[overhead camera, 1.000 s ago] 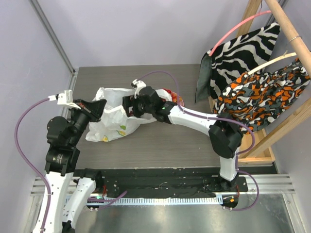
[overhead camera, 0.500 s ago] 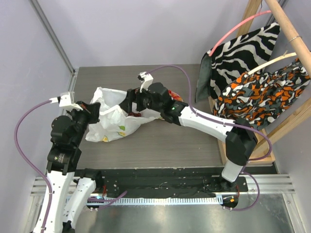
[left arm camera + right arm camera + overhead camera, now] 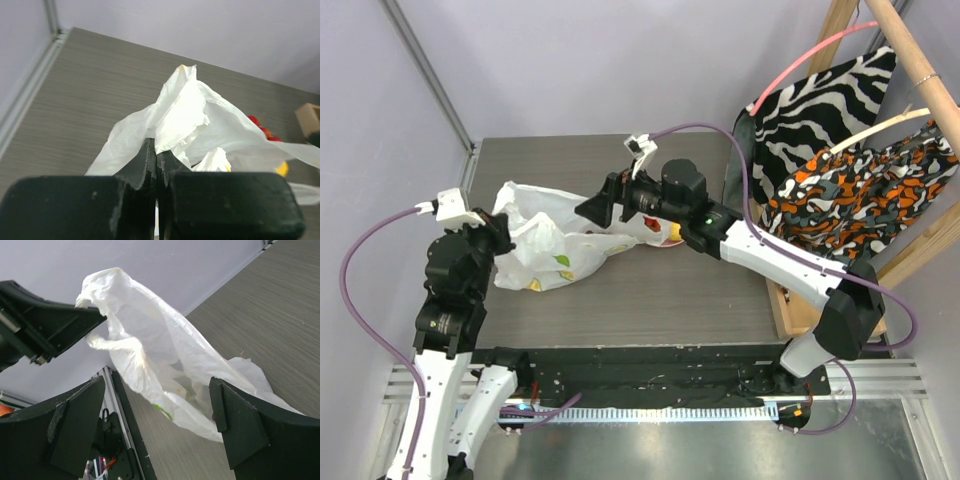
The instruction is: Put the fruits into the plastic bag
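Observation:
The white plastic bag [image 3: 552, 252] lies crumpled on the table's left half, with small coloured shapes showing through its skin. My left gripper [image 3: 156, 153] is shut on a fold of the bag's edge and holds it raised [image 3: 100, 285]. My right gripper [image 3: 592, 207] hovers over the bag's right side, open, with nothing between its fingers [image 3: 80, 420]. Red and yellow fruits [image 3: 668, 231] show just under the right arm, at the bag's right end. In the left wrist view a red fruit [image 3: 257, 123] and a yellow one [image 3: 282, 168] peek from behind the plastic.
A zebra-striped cloth [image 3: 818, 98] and an orange patterned cloth [image 3: 865, 195] hang from a wooden rack [image 3: 910, 255] at the right. Walls close the table at the back and left. A black rail [image 3: 650, 375] runs along the near edge.
My right gripper has come up and back out of the bag's mouth. My left gripper has drawn the bag's edge leftward and lower.

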Motion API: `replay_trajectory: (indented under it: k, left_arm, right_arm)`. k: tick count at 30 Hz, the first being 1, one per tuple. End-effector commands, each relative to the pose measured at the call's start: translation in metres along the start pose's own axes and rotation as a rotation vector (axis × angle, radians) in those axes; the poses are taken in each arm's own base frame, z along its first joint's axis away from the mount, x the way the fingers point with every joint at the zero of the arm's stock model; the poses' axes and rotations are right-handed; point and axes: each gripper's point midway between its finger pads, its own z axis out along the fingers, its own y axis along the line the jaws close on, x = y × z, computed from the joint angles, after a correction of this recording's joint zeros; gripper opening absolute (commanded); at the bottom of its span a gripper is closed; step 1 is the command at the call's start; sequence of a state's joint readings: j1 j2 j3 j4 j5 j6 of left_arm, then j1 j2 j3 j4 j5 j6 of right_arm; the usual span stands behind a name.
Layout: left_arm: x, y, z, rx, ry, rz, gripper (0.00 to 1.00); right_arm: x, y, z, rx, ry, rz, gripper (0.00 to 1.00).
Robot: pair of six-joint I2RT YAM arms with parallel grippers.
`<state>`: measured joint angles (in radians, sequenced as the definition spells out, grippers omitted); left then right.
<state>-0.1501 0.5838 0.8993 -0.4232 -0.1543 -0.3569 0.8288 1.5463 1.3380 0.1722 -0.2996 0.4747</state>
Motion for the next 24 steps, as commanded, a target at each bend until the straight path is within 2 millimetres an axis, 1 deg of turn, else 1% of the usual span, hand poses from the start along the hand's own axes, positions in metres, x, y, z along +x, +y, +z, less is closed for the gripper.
replay_trajectory:
  k: [1, 3, 4, 7, 8, 10, 11, 12, 13, 15, 16, 17, 18, 20, 21, 23, 24]
  left_arm:
    - [-0.021, 0.038, -0.006, -0.218, -0.054, 0.081, 0.00]
    - [-0.022, 0.047, -0.008, -0.265, -0.060, 0.090, 0.00]
    - [-0.023, 0.049, -0.008, -0.278, -0.062, 0.095, 0.00]
    - [-0.027, 0.058, -0.013, -0.322, -0.079, 0.109, 0.00]
    - [-0.027, 0.059, -0.015, -0.331, -0.083, 0.108, 0.00]
    - [-0.029, 0.061, -0.017, -0.337, -0.097, 0.108, 0.00]
    - [-0.029, 0.062, -0.018, -0.340, -0.102, 0.108, 0.00]
    - [-0.028, 0.063, -0.018, -0.345, -0.102, 0.112, 0.00]
    - [-0.029, 0.066, -0.019, -0.360, -0.105, 0.119, 0.00]
    - [-0.028, 0.070, -0.021, -0.382, -0.106, 0.127, 0.00]
    - [-0.030, 0.072, -0.022, -0.391, -0.113, 0.128, 0.00]
    - [-0.030, 0.074, -0.024, -0.403, -0.117, 0.129, 0.00]
    - [-0.029, 0.075, -0.024, -0.407, -0.116, 0.129, 0.00]
    - [-0.029, 0.075, -0.025, -0.402, -0.121, 0.127, 0.00]
    - [-0.029, 0.074, -0.025, -0.400, -0.123, 0.126, 0.00]
    - [-0.028, 0.074, -0.025, -0.397, -0.124, 0.127, 0.00]
    - [-0.028, 0.073, -0.024, -0.389, -0.122, 0.126, 0.00]
  right_arm:
    - [-0.036, 0.020, -0.019, -0.025, -0.074, -0.043, 0.95]
    - [-0.044, 0.007, -0.025, 0.029, -0.083, -0.038, 0.95]
    - [-0.055, -0.009, -0.032, 0.076, -0.109, -0.030, 0.95]
    - [-0.065, -0.037, -0.045, 0.146, -0.124, 0.013, 0.95]
    - [-0.072, -0.054, -0.051, 0.196, -0.135, 0.017, 0.94]
    - [-0.072, -0.071, -0.058, 0.267, -0.127, 0.003, 0.95]
    - [-0.074, -0.091, -0.066, 0.350, -0.135, 0.003, 0.95]
    - [-0.070, -0.102, -0.070, 0.395, -0.118, 0.007, 0.95]
    - [-0.070, -0.114, -0.074, 0.440, -0.118, 0.006, 0.94]
    - [-0.064, -0.143, -0.084, 0.541, -0.102, 0.019, 0.94]
    - [-0.061, -0.153, -0.087, 0.577, -0.091, 0.021, 0.94]
    - [-0.051, -0.166, -0.086, 0.611, -0.061, 0.025, 0.94]
    - [-0.048, -0.179, -0.092, 0.671, -0.044, 0.024, 0.94]
    - [-0.037, -0.195, -0.093, 0.721, -0.003, 0.014, 0.95]
    - [-0.025, -0.208, -0.093, 0.758, 0.031, 0.016, 0.95]
    - [-0.012, -0.221, -0.094, 0.792, 0.073, 0.004, 0.96]
    - [0.001, -0.231, -0.095, 0.820, 0.116, 0.004, 0.96]
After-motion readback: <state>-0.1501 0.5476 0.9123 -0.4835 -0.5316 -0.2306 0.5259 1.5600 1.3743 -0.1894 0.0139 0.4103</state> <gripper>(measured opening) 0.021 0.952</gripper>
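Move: The red fruits left on the pink plate lie about 19 cm ahead of the right hand, 18 cm to its right and some 25 cm below; the lemon on the plate's near side is about 12 cm ahead and 20 cm to the right. The plastic bag's body sits below this hand, roughly 6 cm left and 2 cm ahead. From the left hand, the red fruits are some 22 cm ahead, 38 cm right and 24 cm lower. Still pinching the bag's rim, the left hand draws it about 7 cm left and slightly back, turning counter-clockwise some 20 degrees. The empty right hand, fingers staying wide open, heads away from the bag towards the red fruits: after a brief pause it sweeps about 16 cm right and 13 cm forward, sinking 7–8 cm late on while its wrist turns clockwise some 35 degrees and tips the fingers down. ##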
